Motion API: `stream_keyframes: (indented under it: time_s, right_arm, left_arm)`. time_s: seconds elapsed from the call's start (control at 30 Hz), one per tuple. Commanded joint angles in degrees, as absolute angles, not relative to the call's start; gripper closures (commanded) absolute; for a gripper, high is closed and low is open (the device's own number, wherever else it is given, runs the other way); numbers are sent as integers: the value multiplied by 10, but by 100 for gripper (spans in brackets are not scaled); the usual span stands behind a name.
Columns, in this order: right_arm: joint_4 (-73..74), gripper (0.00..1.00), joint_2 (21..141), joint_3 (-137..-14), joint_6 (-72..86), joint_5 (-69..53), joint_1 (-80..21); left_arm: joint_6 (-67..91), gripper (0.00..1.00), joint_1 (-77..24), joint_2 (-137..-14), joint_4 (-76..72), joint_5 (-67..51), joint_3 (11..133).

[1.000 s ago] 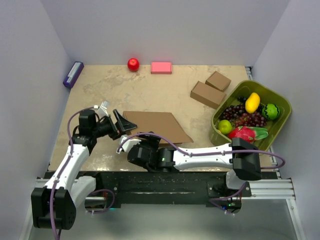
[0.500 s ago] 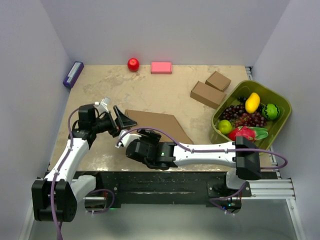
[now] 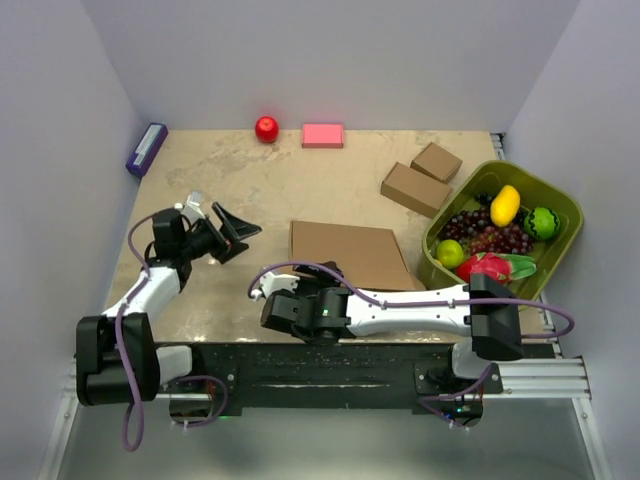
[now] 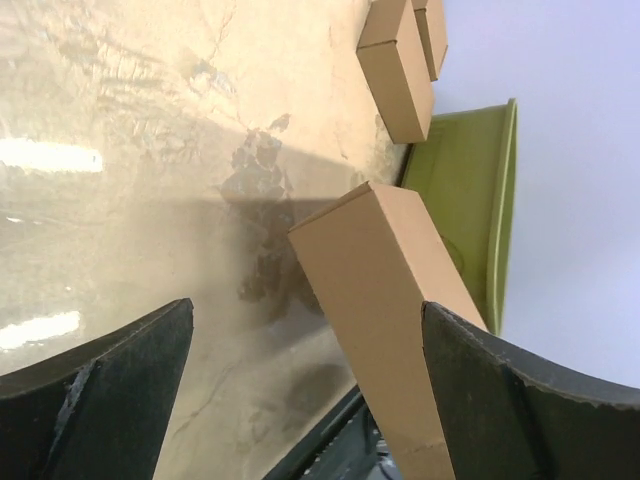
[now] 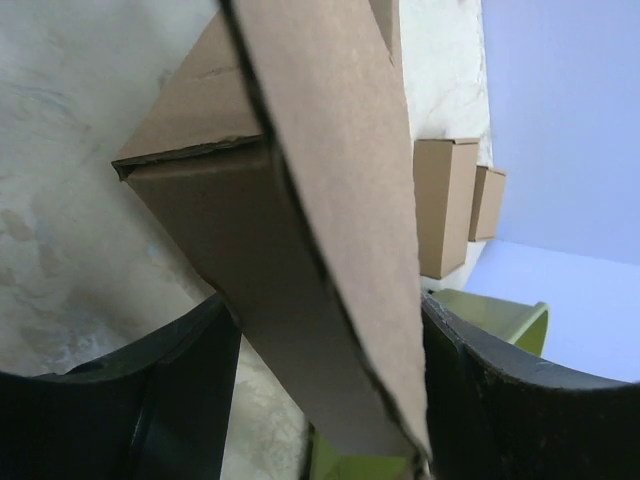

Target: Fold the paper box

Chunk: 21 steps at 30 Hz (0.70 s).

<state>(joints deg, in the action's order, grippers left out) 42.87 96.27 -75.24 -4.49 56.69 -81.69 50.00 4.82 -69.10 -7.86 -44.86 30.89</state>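
The paper box (image 3: 350,255) is held up as a thick brown cardboard shape above the table's near middle. My right gripper (image 3: 297,292) is at its near left edge, mostly hidden under the wrist. In the right wrist view the box (image 5: 300,200) fills the gap, and both fingers press its sides, so the gripper (image 5: 325,310) is shut on it. My left gripper (image 3: 232,225) stands open to the box's left, apart from it. In the left wrist view the box (image 4: 385,290) stands beyond the wide-spread fingers (image 4: 120,370), and nothing is held in the gripper (image 4: 305,310).
Two small closed brown boxes (image 3: 420,178) sit behind the paper box. A green basket (image 3: 545,187) of fruit stands at the right. At the back wall are a red apple (image 3: 266,128), a pink block (image 3: 322,135) and a purple item (image 3: 146,149).
The right arm has drawn the paper box to the right, and it now looks squarer. My left gripper, earlier at the box's left corner, has pulled back left, still open.
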Motion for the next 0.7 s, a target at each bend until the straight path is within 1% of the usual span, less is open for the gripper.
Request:
stream_keyframes:
  time_s: [0.0,0.17,0.33,0.43,0.5,0.67]
  right_arm:
    - [442,81,934,-746,-38,606,-818]
    - [459,81,927,-780,-39,568,-817]
    - [506,81,922,-848,-33,508,-812]
    - [554,81,931,-901,-27,457,-801]
    - [579,81,946,-927,-20,427,-793]
    - [656,83,983,-1007,-18,363,-764]
  left_arm:
    - [582,0,48,-704,-207,-477,286]
    - [514,0,61,-667,-134,-405,312]
    - [367,0,63,-596,-28,-272,361]
    - [297,0,62,-570,25,-230,388]
    - [276,0,62,-569,41,-219,403]
    - [263,0,62,-571,13,-234,379]
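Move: The folded paper box is already gripped in my right hand; its middle lies about 5 cm ahead, 5 cm right and some 5 cm below those fingers. From my open left hand the box's middle is about 22 cm right, 4 cm back and slightly lower. On the table, two small brown boxes stand roughly 20 cm ahead and 22 cm right of my right hand, and the fruit bin about 10 cm ahead and 40 cm right. Keeping its grip on the paper box, my right hand pauses, then lifts it about 6 cm and carries it a little left, fingers dipping some 10 degrees and the hand's left side rising. My open, empty left hand sinks a touch, then swings up and left, slightly forward, about 10 cm in all, its fingers turning counter-clockwise towards straight ahead as the hand rolls. ##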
